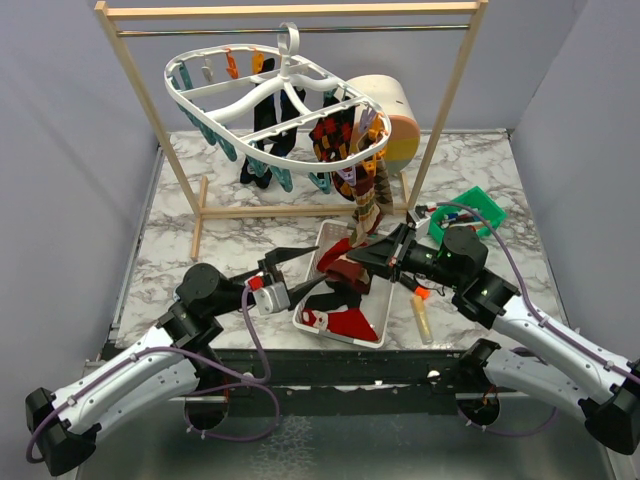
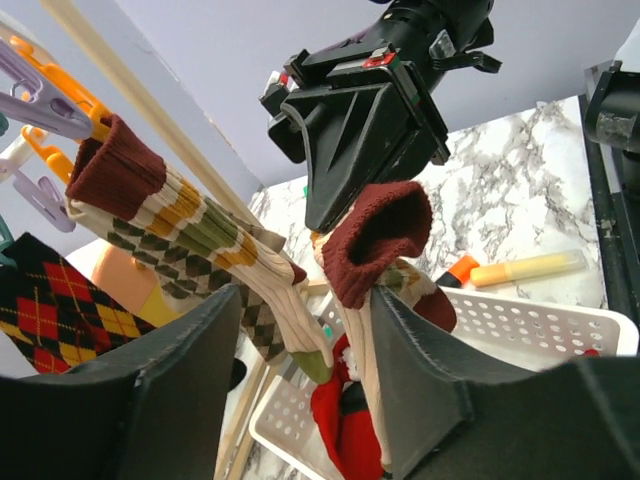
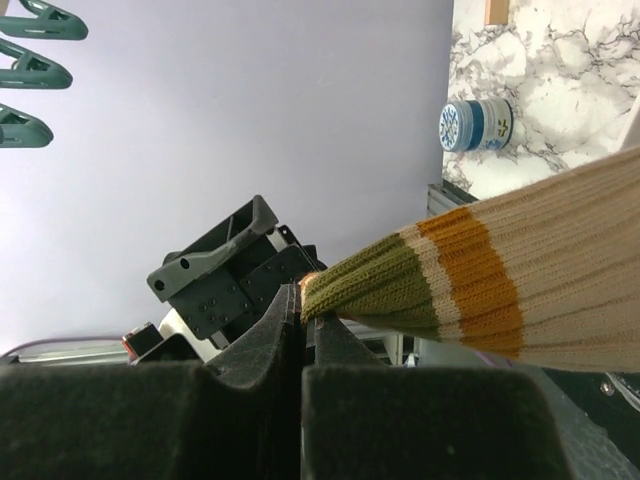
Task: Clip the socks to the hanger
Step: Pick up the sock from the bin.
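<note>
The white oval hanger [image 1: 215, 75] hangs from the wooden rack. Black, red argyle and tan argyle socks [image 1: 368, 195] are clipped to it. My right gripper [image 1: 352, 257] is shut on a tan sock with a maroon cuff [image 2: 378, 235], held above the basket. In the right wrist view its pads [image 3: 330, 345] pinch the sock's olive-green band [image 3: 375, 285]. My left gripper [image 2: 310, 295] is open, its jaws either side of that hanging sock. The sock's cream body lies against the right finger [image 2: 440, 390], with a gap to the left finger [image 2: 150, 390]. A clipped argyle sock [image 2: 200, 220] hangs just to the left.
A white perforated basket [image 1: 312, 320] under both grippers holds red and black socks [image 1: 350, 322]. The wooden rack [image 1: 150, 110] stands behind, with a cream cylinder [image 1: 395, 105] at its right. A green box [image 1: 485, 207] and a yellow-orange marker [image 1: 422, 315] lie right of the basket.
</note>
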Tool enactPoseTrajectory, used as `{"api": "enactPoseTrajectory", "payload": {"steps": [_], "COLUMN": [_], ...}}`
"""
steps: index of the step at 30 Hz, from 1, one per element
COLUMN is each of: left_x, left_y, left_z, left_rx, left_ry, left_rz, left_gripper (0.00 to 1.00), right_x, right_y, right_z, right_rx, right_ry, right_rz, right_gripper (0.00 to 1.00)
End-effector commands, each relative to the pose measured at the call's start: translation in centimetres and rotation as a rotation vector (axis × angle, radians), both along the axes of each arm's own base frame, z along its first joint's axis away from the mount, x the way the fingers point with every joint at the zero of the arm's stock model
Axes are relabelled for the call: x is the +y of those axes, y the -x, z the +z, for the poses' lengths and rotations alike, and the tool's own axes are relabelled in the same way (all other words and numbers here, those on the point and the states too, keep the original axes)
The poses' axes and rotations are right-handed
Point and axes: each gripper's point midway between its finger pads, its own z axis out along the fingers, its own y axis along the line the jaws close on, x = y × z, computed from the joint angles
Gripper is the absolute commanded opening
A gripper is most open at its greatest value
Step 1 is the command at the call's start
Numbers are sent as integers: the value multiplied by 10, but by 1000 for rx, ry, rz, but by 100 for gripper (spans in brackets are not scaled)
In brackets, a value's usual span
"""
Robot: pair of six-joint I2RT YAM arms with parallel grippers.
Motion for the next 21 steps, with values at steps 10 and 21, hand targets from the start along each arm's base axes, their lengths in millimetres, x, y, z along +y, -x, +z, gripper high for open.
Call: {"api": "enactPoseTrajectory", "payload": {"steps": [10,21], "left_x": [-8,-14], "left_y": [7,5], "left_z": [2,-1], "left_rx": [-28,-20], "left_ry": [-44,-60], "left_rz": [-63,-73], "left_gripper": [49,30], "right_x": [0,0], "right_y": [3,3], "right_z": [3,2], "right_rx": [-2,-2], "right_ry": [-25,-21], "right_rz": [18,21], "right_gripper": [0,0]}}
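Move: The left hand goes for the dark-red cuff of the sock in the right fingers; it stands about 6 cm to that hand's right, 1 cm back and 1 cm higher, mouth facing it. The striped sock on the hanger hangs some 8 cm ahead and 10 cm right, and the bin's middle lies 2 cm ahead, 8 cm right and 18 cm below. From the right hand, the cuff is roughly 3 cm left, 2 cm back and 1 cm lower. The left hand sinks about 2 cm and edges some 1 cm to its right, in towards the hanging body of the sock just under the dark-red cuff, its fingers tipping down about 5 degrees and narrowing from a little over half open to about a third open, with no clear grip on the cloth yet. The right hand stays in place with its fingers shut, still pinching the sock near the cuff and holding it up over the bin for the left. ##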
